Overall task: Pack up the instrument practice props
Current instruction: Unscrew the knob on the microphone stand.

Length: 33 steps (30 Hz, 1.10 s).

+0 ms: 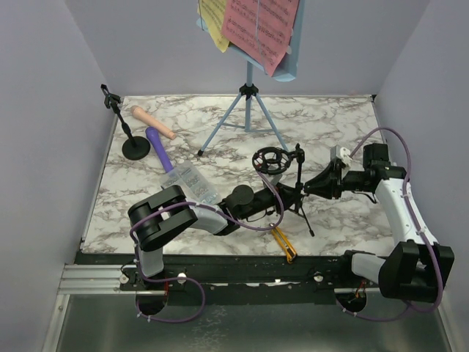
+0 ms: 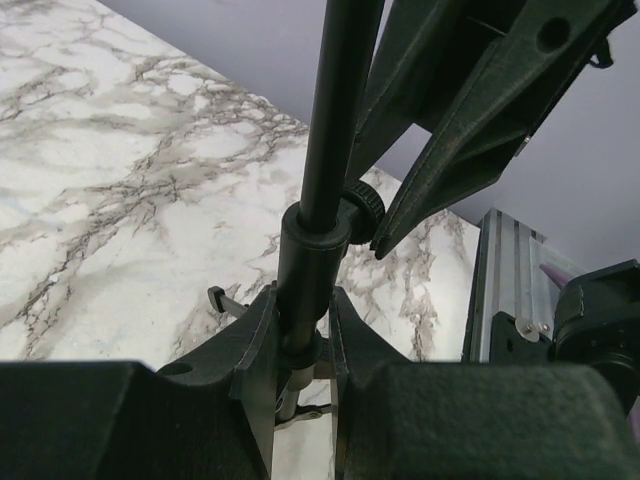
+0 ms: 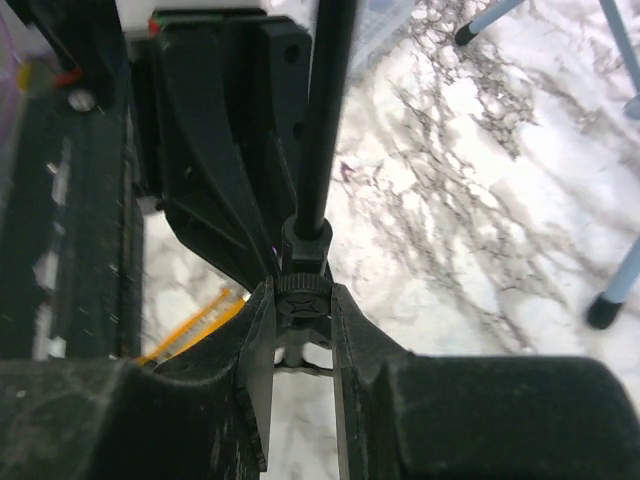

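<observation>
A black tripod mic mount [image 1: 297,187] with a shock-mount ring [image 1: 271,160] stands at the table's centre. My left gripper [image 1: 287,195] is shut on its pole collar [image 2: 312,250], and the left wrist view shows its gripper [image 2: 303,325] clamping the collar. From the other side my right gripper [image 1: 314,186] is shut on the mount's knurled knob [image 3: 303,297]; this gripper [image 3: 302,312] shows it between the jaws. A second mic mount [image 1: 134,145] on a round base stands far left. Beside it lie the beige microphone [image 1: 154,122] and the purple microphone [image 1: 159,149]. The light-blue music rack [image 1: 248,88] holds pink pages [image 1: 260,26] and yellow pages [image 1: 214,22].
A clear plastic box [image 1: 192,183] of small parts lies under my left forearm. A yellow-and-black utility knife [image 1: 284,243] lies near the front edge, below the held mount. The rack's tripod legs [image 1: 220,128] spread across the back middle. Walls close in on three sides.
</observation>
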{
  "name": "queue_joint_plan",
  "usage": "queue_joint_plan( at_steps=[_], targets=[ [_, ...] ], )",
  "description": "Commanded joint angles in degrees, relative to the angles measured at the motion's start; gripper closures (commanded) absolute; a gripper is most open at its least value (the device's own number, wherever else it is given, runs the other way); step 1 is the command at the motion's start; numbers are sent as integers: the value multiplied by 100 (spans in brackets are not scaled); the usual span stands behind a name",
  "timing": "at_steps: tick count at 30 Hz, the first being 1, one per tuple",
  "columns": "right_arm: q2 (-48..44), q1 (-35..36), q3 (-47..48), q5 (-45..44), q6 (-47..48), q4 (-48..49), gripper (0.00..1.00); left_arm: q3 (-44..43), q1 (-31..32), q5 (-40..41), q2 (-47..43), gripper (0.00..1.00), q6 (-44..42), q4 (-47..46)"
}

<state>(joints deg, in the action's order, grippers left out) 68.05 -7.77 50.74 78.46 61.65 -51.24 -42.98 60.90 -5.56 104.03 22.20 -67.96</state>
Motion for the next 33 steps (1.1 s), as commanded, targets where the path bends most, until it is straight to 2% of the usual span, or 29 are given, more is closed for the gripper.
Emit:
queue_joint_plan(
  at_steps=[1,6,10,13,16,18,19,23,28,33],
  targets=[
    [-287,102,125,-965,2665,-725,88,-131,44,-246,-145,100,311,-556],
    [-714,158,52,-1488,3356,-510,84,-184,40,-295,-102,100,360,-559],
    [-794,163,165,-1382,3137,-571,78,-191,42,-306,-97,100,373,-560],
    [-941,164,126,-1086,2721,-582,62,-172,44,-321,-122,100,373,-559],
    [-1112,155,99,-852,2167,-560,32,-126,44,-323,-165,100,373,-559],
    [-1236,159,113,-779,1380,-342,15,-85,41,-308,-206,100,364,-559],
    [-1288,160,122,-785,664,-86,11,-63,44,-299,-230,100,349,-568],
    [-1395,157,203,-950,-2012,856,2,8,44,-281,-323,100,316,-567],
    [-936,160,559,-750,-4381,1019,2,57,44,-232,-391,100,273,-564],
    [-578,145,571,-830,-5647,1188,6,70,44,-128,-486,100,218,-585]
  ],
)
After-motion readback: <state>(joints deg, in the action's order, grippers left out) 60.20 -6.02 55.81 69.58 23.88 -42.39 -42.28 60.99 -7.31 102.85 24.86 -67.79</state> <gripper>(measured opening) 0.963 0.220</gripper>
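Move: Between the right hand's fingertips already sits the knob, on the right side of the microphone stand's collar, whose tube is only about 3 cm left of that hand. From the same hand the round mic holder is roughly 9 cm left, 14 cm up and about level fore-and-aft; the yellow knife lies some 10 cm back, 5 cm left and 14 cm below. From the left hand, gripping the tube, the knob is around 3 cm right, 1 cm back and 4 cm up. Twisting the pinched knob on counter-clockwise, as seen looking left along its fingers, the right hand turns some 30 degrees more, then opens wide and lets go. It rises about 4.5 cm clear of the knob while its wrist rolls back the other way by roughly 45 degrees. The left hand keeps its grip on the stand's tube. ##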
